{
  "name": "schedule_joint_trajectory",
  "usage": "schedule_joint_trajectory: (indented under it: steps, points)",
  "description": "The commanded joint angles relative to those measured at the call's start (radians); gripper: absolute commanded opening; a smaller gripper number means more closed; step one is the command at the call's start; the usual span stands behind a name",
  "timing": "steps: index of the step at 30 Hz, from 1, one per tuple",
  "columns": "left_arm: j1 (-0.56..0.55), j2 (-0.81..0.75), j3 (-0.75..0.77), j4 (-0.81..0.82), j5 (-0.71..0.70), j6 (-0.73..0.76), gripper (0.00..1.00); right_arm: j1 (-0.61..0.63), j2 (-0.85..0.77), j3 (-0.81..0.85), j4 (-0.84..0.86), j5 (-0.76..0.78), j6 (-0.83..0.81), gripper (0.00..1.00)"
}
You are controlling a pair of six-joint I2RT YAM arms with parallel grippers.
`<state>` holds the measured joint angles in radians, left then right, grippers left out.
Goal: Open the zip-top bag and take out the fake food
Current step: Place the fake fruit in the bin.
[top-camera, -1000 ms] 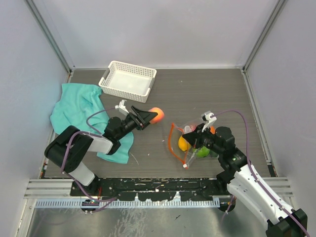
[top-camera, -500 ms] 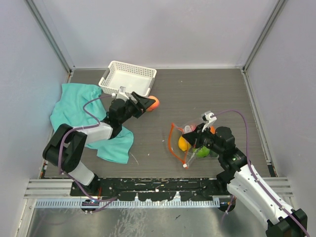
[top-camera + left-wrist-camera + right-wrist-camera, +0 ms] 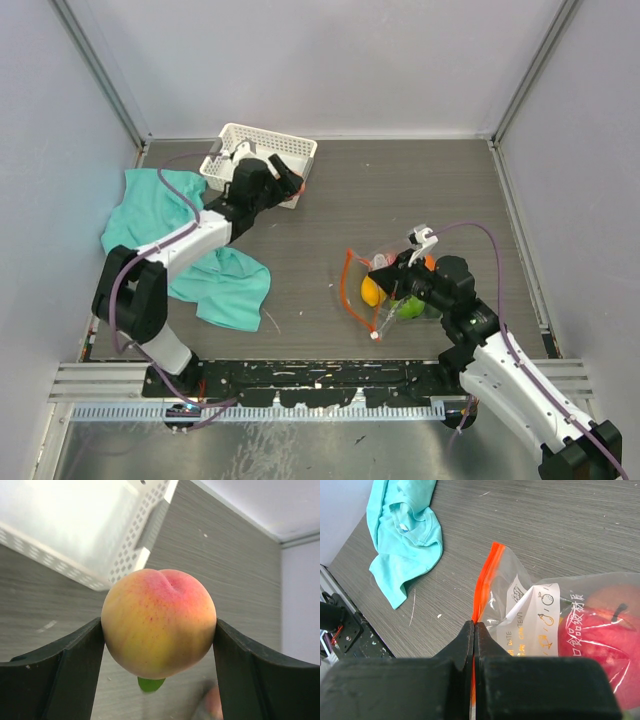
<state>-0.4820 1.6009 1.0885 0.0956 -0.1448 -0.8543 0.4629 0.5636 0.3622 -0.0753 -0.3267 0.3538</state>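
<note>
My left gripper (image 3: 159, 630) is shut on a peach-coloured piece of fake food (image 3: 160, 600), one finger on each side of it. In the top view this gripper (image 3: 280, 178) hovers at the front right corner of the white basket (image 3: 262, 131), and the peach is partly hidden there. The zip-top bag (image 3: 385, 290) lies at centre right with yellow (image 3: 371, 291) and green (image 3: 410, 307) fruits inside. My right gripper (image 3: 474, 626) is shut on the bag's orange-red zipper strip (image 3: 485, 575). A red fruit (image 3: 600, 630) shows behind the white label (image 3: 540, 615).
The white slotted basket (image 3: 131, 555) stands at the back left, with nothing showing inside it. A teal cloth (image 3: 160, 215) is crumpled along the left side and also shows in the right wrist view (image 3: 402, 535). Side walls enclose the table.
My left arm has carried the peach away from the table's middle, back and left to the basket's corner. The right gripper and the bag have not moved.
</note>
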Motion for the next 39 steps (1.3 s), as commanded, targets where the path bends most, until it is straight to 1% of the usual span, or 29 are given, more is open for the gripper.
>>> schedule_joint_trajectory:
  steps: [1, 8, 12, 17, 20, 23, 24, 27, 30, 32, 33, 34, 35, 39]
  points:
    - [0.005, 0.065, 0.177, -0.231, -0.166, 0.184, 0.03, 0.003, 0.003, 0.007, 0.065, -0.007, -0.006, 0.00]
    - [0.005, 0.210, 0.387, -0.365, -0.355, 0.423, 0.04, 0.004, 0.020, 0.014, 0.075, -0.014, -0.008, 0.00]
    - [0.005, 0.314, 0.500, -0.389, -0.475, 0.553, 0.04, 0.004, 0.028, 0.016, 0.078, -0.018, -0.009, 0.00]
    - [0.005, 0.435, 0.605, -0.340, -0.586, 0.738, 0.05, 0.003, 0.033, 0.017, 0.078, -0.023, -0.009, 0.00]
    - [0.005, 0.502, 0.650, -0.283, -0.634, 0.845, 0.06, 0.003, 0.034, 0.017, 0.078, -0.026, -0.009, 0.00]
    - [0.005, 0.570, 0.674, -0.197, -0.678, 0.986, 0.07, 0.004, 0.037, 0.015, 0.080, -0.030, -0.009, 0.00]
    - [0.005, 0.590, 0.680, -0.164, -0.700, 1.051, 0.10, 0.003, 0.039, 0.015, 0.079, -0.031, -0.009, 0.00]
    - [0.005, 0.660, 0.691, -0.030, -0.789, 1.214, 0.32, 0.005, 0.041, 0.017, 0.079, -0.033, -0.010, 0.00]
    - [0.006, 0.728, 0.692, 0.137, -0.835, 1.378, 0.53, 0.003, 0.041, 0.016, 0.079, -0.035, -0.009, 0.00]
    - [0.007, 0.762, 0.694, 0.236, -0.850, 1.467, 0.69, 0.004, 0.039, 0.015, 0.079, -0.037, -0.009, 0.00]
    - [0.009, 0.776, 0.698, 0.276, -0.854, 1.498, 0.80, 0.003, 0.039, 0.015, 0.078, -0.038, -0.009, 0.00]
    - [0.011, 0.787, 0.709, 0.300, -0.858, 1.514, 0.93, 0.004, 0.039, 0.015, 0.077, -0.038, -0.009, 0.00]
    - [0.015, 0.797, 0.723, 0.298, -0.860, 1.514, 0.99, 0.003, 0.039, 0.015, 0.076, -0.039, -0.008, 0.00]
    - [0.024, 0.822, 0.795, 0.218, -0.864, 1.458, 0.98, 0.004, 0.033, 0.018, 0.069, -0.041, -0.009, 0.00]
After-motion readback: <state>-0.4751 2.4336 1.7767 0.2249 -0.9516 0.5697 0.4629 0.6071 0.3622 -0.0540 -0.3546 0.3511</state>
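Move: The left hand holds the fake peach just short of the white bin; the bin's middle lies about 17 cm ahead, 10 cm to the left and 13 cm below. The teal cloth's middle is roughly 25 cm left of this hand, 7 cm back and 16 cm down. For the right hand, pinching the bag's zip edge, the bin's middle is some 39 cm ahead, 28 cm left and 11 cm lower. The left hand, still gripping the peach, carries it about 15 cm forward and 10 cm to the left over the bin's near right rim, sinking some 10 cm after the first bit of travel while it rolls a good 90 degrees with its left side rising. Down inside the bin, left of its middle, it opens its fingers wide and lets go of the peach, while the right hand stays where it is and keeps its pinch on the bag's orange zip edge. ##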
